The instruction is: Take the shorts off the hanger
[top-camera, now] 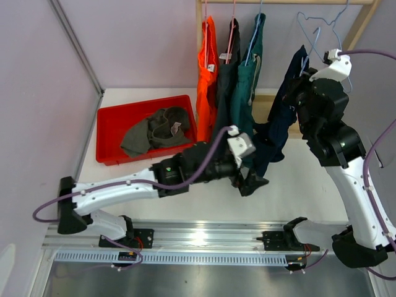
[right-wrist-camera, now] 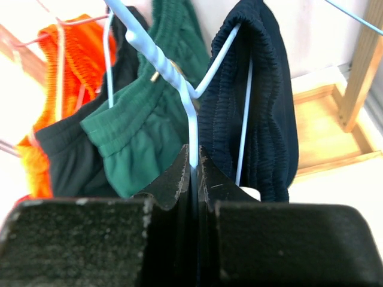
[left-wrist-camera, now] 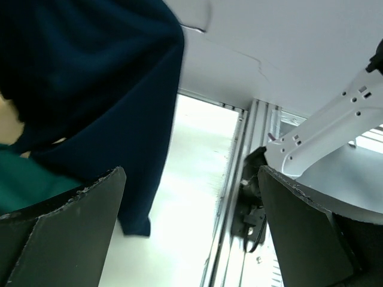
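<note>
Navy blue shorts (top-camera: 281,117) hang on a pale blue wire hanger (right-wrist-camera: 190,113). My right gripper (right-wrist-camera: 192,161) is shut on that hanger's wire just below its twisted neck; it shows in the top view (top-camera: 303,93) beside the navy waistband (right-wrist-camera: 263,119). Orange (top-camera: 206,68), charcoal (top-camera: 226,80) and teal (top-camera: 247,80) shorts hang on the rack. Dark olive shorts (top-camera: 154,130) lie in the red bin. My left gripper (top-camera: 250,179) is open and empty below the navy legs. In the left wrist view the navy fabric (left-wrist-camera: 90,78) hangs up-left of the jaws (left-wrist-camera: 191,227).
The red bin (top-camera: 111,133) sits at the left on the white table. The wooden rack frame (top-camera: 362,25) and its base (right-wrist-camera: 323,131) stand at the back right. Another pale blue wire hanger (top-camera: 315,34) hangs above my right gripper. The grey wall closes the left side.
</note>
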Controlling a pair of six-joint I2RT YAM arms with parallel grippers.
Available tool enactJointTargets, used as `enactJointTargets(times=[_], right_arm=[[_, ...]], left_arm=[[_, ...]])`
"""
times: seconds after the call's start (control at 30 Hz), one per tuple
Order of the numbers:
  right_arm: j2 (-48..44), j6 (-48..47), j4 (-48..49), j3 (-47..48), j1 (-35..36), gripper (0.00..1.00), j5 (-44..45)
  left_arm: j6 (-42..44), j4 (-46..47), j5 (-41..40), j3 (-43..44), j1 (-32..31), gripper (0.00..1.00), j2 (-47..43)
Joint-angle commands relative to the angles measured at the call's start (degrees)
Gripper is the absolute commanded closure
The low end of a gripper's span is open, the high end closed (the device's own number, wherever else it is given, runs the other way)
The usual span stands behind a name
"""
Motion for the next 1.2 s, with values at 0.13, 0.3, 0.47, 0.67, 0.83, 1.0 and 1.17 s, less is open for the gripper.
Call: enactJointTargets(times=[0.13,0.3,0.47,0.67,0.83,1.0,1.17], right_arm=[[-4.8,4.3,2.0,0.2,4.0,1.00,4.2],[-6.4,5.6,0.3,0.0,5.8,1.00,4.4],[-8.9,6.9,-1.5,-0.5,6.7,1.00,3.7],[-9.3,5.2,-1.5,0.2,6.8,1.00,4.6],[-3.7,1.3,-2.5,7.3,6.0,1.00,4.9],[1.4,-1.7,-3.1,17.1,2.6,1.00,3.4],[6.2,-2.2,-6.5,26.0,0.2,1.00,1.3]], left_arm=[[2.9,7.1,-8.7,7.2,-4.6,0.01,9.1],[3.5,9.4,-12.9,9.2,-5.1,0.01,12.2],[4.7,8.8,-19.5,12.9,-5.2,0.12,15.7],[3.5,4.3,-21.7,15.9,-6.3,1.00,17.7],[2.2,5.0,-27.3,3.1,-14.0,1.00,8.9],[-3.8,6.2,-37.0,-9.7,-25.0,1.00,-0.9],[-9.8,2.8,-43.4,-17.8,-29.0,1.00,-7.9]])
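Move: The left hand, wide open, has the lower legs of the navy shorts about 7 cm ahead and some 5 cm to its right, near its own height. The teal shorts hang about 22 cm ahead and 4 cm to its left, the dark grey shorts roughly 6 cm farther left. From the right hand, shut on the hanger wire, those navy legs lie about 20 cm below and 4 cm left; an empty hanger is some 18 cm ahead, 6 cm right. The left hand pinches a lower leg of the navy shorts, its fingers shutting fully on the cloth after a reach of about 7 cm to the right and slightly forward. It then drags the leg back some 12 cm, also leftward and slightly down. The right hand keeps its grip on the hanger, easing back about 5 cm, then rising with a little forward. ##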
